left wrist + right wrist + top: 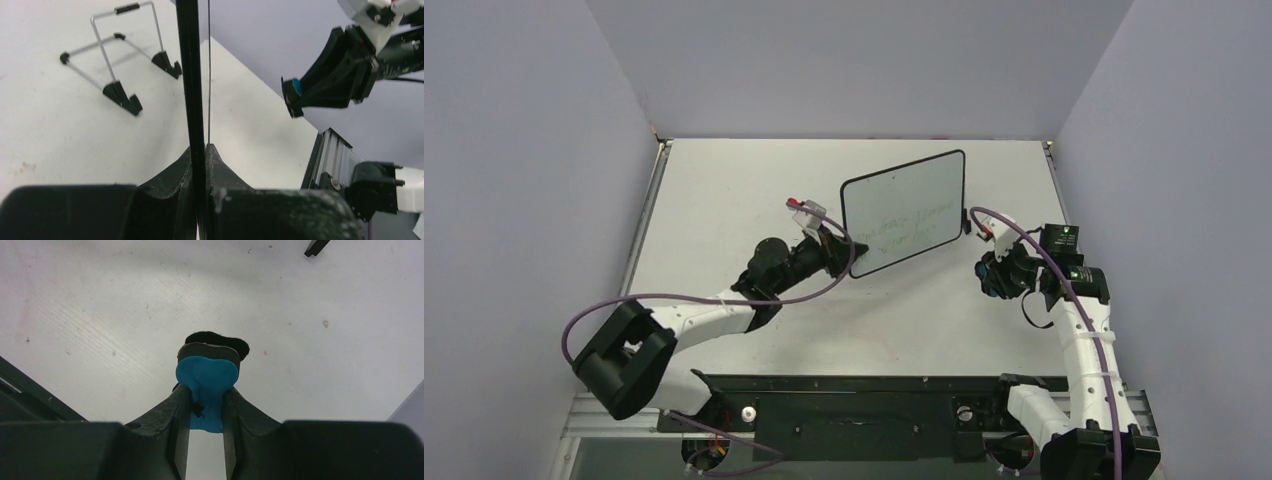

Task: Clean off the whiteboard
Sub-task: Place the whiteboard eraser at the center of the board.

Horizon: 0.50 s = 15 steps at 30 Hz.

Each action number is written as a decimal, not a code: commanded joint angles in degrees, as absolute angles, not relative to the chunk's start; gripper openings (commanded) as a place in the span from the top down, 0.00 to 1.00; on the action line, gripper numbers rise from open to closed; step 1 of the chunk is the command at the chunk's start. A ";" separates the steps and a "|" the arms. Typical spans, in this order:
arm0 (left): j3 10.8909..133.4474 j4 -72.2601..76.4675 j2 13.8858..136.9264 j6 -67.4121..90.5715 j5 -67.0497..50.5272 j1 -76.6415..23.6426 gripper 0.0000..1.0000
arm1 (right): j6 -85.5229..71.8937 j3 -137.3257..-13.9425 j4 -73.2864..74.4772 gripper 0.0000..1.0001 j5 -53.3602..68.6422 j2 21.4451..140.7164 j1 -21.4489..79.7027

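Observation:
The whiteboard [904,205], white with a thin black frame, is held tilted above the table's middle and bears faint green handwriting. My left gripper [848,256] is shut on its lower left corner. In the left wrist view the board shows edge-on as a black strip [192,75] pinched between the fingers of the left gripper [200,152]. My right gripper [984,273] hangs just right of the board and apart from it, shut on a small blue-and-black eraser [207,374]. The eraser [296,88] also shows in the left wrist view, its pad facing the board.
A wire stand [117,55] with black feet rests on the white table behind the board. A small black part of the stand lies on the table beyond the right gripper [206,396]. Grey walls close in the table on three sides, and a black rail [854,400] runs along the near edge.

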State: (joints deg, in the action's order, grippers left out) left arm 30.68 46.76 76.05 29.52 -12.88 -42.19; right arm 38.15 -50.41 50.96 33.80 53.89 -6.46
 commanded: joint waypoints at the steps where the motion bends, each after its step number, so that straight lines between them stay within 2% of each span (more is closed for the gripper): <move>1: 42.06 63.72 83.00 30.04 -20.58 -38.98 1.00 | 38.50 -51.09 49.93 1.00 33.82 53.59 -7.56; 10: 60.78 72.65 103.41 34.62 -26.69 -35.18 1.00 | 38.32 -50.95 50.01 1.00 33.94 53.66 -8.11; 15: 61.63 76.42 106.15 37.89 -27.80 -34.78 1.00 | 39.43 -50.03 50.57 1.00 34.25 53.90 -8.13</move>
State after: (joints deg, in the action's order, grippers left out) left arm 59.24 62.28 107.35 34.44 -24.95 -35.31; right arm 38.17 -50.41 51.07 33.65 53.89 -7.88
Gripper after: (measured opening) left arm 0.032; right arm 0.215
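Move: The left hand already grips the whiteboard by its left edge, near the lower corner; the board's middle lies about 10 cm ahead and 12 cm to the right of that hand. The empty wire stand is about 24 cm ahead, 21 cm right and 15 cm below it, while the eraser is 4 cm back, 25 cm right and 8 cm lower. From the right hand, the stand is some 27 cm ahead, 5 cm left and 11 cm below. The left hand keeps its closed grip on the board's edge and carries it briskly forward about 11 cm and some 6 cm to the right towards the wire stand, rising about 4 cm on the way before levelling off and just starting to sink at the end. As it goes, the wrist tips the fingers upward by roughly 10 degrees and swings them slightly clockwise, lifting the board's far right end, while the right hand stays put off to the right, still pinching the eraser. ##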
